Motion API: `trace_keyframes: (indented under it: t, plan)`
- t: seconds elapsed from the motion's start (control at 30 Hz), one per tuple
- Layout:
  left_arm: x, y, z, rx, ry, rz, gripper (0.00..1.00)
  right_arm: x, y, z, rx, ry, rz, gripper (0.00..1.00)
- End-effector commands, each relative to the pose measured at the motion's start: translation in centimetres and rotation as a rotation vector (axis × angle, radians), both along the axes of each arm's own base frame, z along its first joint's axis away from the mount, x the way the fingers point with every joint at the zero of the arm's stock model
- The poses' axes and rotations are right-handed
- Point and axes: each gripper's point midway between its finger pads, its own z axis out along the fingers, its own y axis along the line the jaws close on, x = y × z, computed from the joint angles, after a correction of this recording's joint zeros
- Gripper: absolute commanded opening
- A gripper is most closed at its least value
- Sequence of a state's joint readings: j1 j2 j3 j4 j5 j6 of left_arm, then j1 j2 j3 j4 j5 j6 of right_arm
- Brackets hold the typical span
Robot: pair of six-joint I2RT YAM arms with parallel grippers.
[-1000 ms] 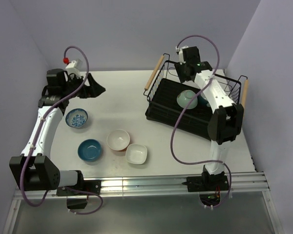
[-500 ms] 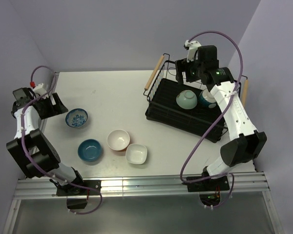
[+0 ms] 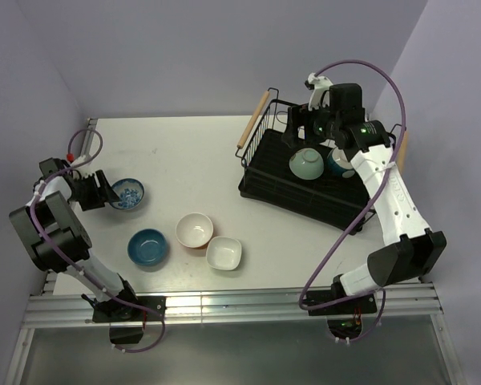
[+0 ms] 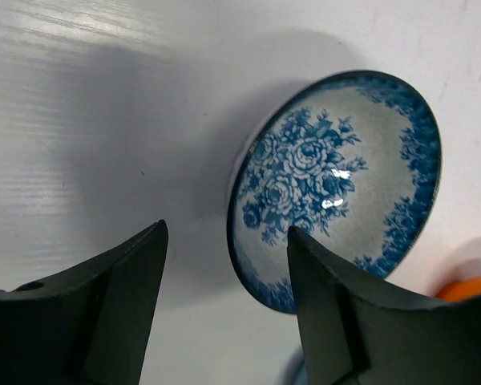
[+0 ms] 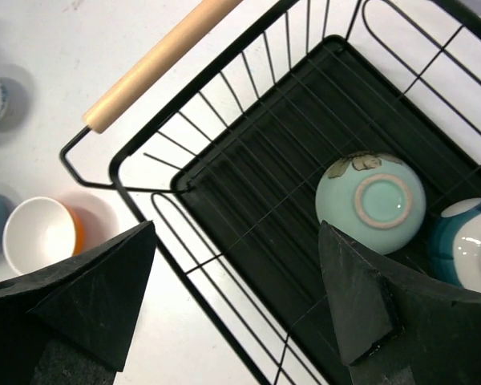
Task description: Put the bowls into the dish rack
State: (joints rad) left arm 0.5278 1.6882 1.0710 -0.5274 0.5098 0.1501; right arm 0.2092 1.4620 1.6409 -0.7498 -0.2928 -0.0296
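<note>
The blue-and-white patterned bowl (image 3: pixel 127 194) (image 4: pixel 337 184) sits on the table at the left. My left gripper (image 3: pixel 104 195) (image 4: pixel 226 241) is open and straddles its near rim, with one finger (image 4: pixel 337 313) over the inside and the other outside. A blue bowl (image 3: pixel 147 246), a white bowl with an orange outside (image 3: pixel 195 230) (image 5: pixel 40 234) and a squarish white bowl (image 3: pixel 224 253) stand mid-table. In the dish rack (image 3: pixel 260 172) (image 5: pixel 248 168) a mint green bowl (image 3: pixel 306 164) (image 5: pixel 370 200) lies upside down beside a teal-and-white bowl (image 3: pixel 341 160) (image 5: pixel 469 249). My right gripper (image 3: pixel 305 132) (image 5: pixel 236 233) hangs open and empty above the rack.
The rack has a light wooden handle (image 3: pixel 253 119) (image 5: pixel 156 60) at its left end and another (image 3: pixel 401 152) at its right end. Walls close in the table on the left, back and right. A metal rail (image 3: pixel 240 301) runs along the near edge.
My left arm swung back and down to the patterned bowl, and its jaws narrowed around the rim. My right arm bent more and its gripper opened wider above the rack. The bowls have not moved.
</note>
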Motion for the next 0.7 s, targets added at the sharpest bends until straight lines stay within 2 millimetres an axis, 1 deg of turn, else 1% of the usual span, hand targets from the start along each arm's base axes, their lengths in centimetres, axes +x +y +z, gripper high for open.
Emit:
trace_keyframes:
  t: [0.0, 0.13, 0.17, 0.23, 0.27, 0.33, 0.37, 0.4, 0.43, 0.47, 0.5, 0.53, 0.57, 0.63, 0.67]
  plan:
    - [1.6, 0.1, 0.0, -0.027, -0.05, 0.016, 0.66, -1.0, 0.5, 2.4, 0.061, -0.067, 0.019, 0.89]
    - [2.6, 0.0, -0.6, -0.049, -0.049, 0.046, 0.54, -1.3, 0.9, 2.4, 0.104, -0.051, 0.015, 0.89]
    - [2.9, 0.0, -0.7, -0.051, -0.058, 0.048, 0.48, -1.3, 1.0, 2.5, 0.114, -0.051, 0.016, 0.9]
    - [3.2, -0.2, -1.2, -0.071, -0.051, 0.055, 0.42, -1.2, 1.0, 2.7, 0.122, -0.057, 0.015, 0.9]
    - [3.3, -0.4, -1.4, -0.078, -0.046, 0.051, 0.35, -1.3, 1.2, 2.7, 0.128, -0.052, 0.018, 0.9]
    - [3.6, -0.5, -1.9, -0.084, -0.031, 0.054, 0.27, -1.2, 1.2, 2.9, 0.134, -0.055, 0.013, 0.9]
    - [3.7, -0.7, -2.0, -0.088, -0.027, 0.05, 0.2, -1.3, 1.2, 3.3, 0.151, -0.058, 0.01, 0.9]
    - [3.7, -0.9, -2.1, -0.099, -0.022, 0.05, 0.17, -1.4, 1.3, 3.6, 0.169, -0.063, 0.019, 0.91]
    - [3.9, -0.9, -1.9, -0.108, -0.029, 0.047, 0.13, -1.5, 1.3, 3.8, 0.184, -0.065, 0.025, 0.91]
    - [4.1, -1.1, -1.5, -0.117, -0.038, 0.038, 0.06, -1.7, 1.5, 4.2, 0.207, -0.064, 0.026, 0.91]
    - [4.4, -1.1, -0.5, -0.117, -0.068, 0.032, 0.02, -1.9, 1.8, 4.6, 0.232, -0.065, 0.049, 0.92]
    - [4.7, -1.8, 0.6, -0.169, -0.088, 0.039, 0.0, -1.9, 1.6, 4.9, 0.249, -0.067, 0.048, 0.93]
    - [5.0, -2.1, 1.7, -0.182, -0.118, 0.03, 0.0, -2.1, 1.6, 5.3, 0.271, -0.066, 0.053, 0.93]
    - [5.7, -2.8, 5.5, -0.216, -0.21, 0.009, 0.0, -2.6, 1.9, 6.1, 0.318, -0.069, 0.09, 0.93]
    - [5.9, -3.9, 8.4, -0.258, -0.279, -0.032, 0.0, -2.8, 2.2, 6.8, 0.349, -0.078, 0.101, 0.93]
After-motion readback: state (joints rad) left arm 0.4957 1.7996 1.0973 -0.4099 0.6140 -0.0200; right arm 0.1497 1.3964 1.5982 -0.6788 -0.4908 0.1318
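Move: The blue flowered bowl stands close beside the open left gripper: its middle is about 4 cm ahead, 5 cm to the right and 3 cm lower. The teal bowl stands roughly 12 cm back and 11 cm to the right of that gripper, the white-and-orange bowl about 7 cm back and 25 cm right, both at much the same height. From the right hand, up over the rack, the flowered bowl lies some 52 cm left, 3 cm back and 29 cm down. Bring the left gripper forward and down about 2.5 cm each way, closing the fingers on the flowered bowl's near left rim so that one pad goes inside and one outside. With the rim pinched, start up about 1.5 cm, edging right and forward. Meanwhile raise the empty, open right hand about 3 cm over the rack, rolling its left side up. ##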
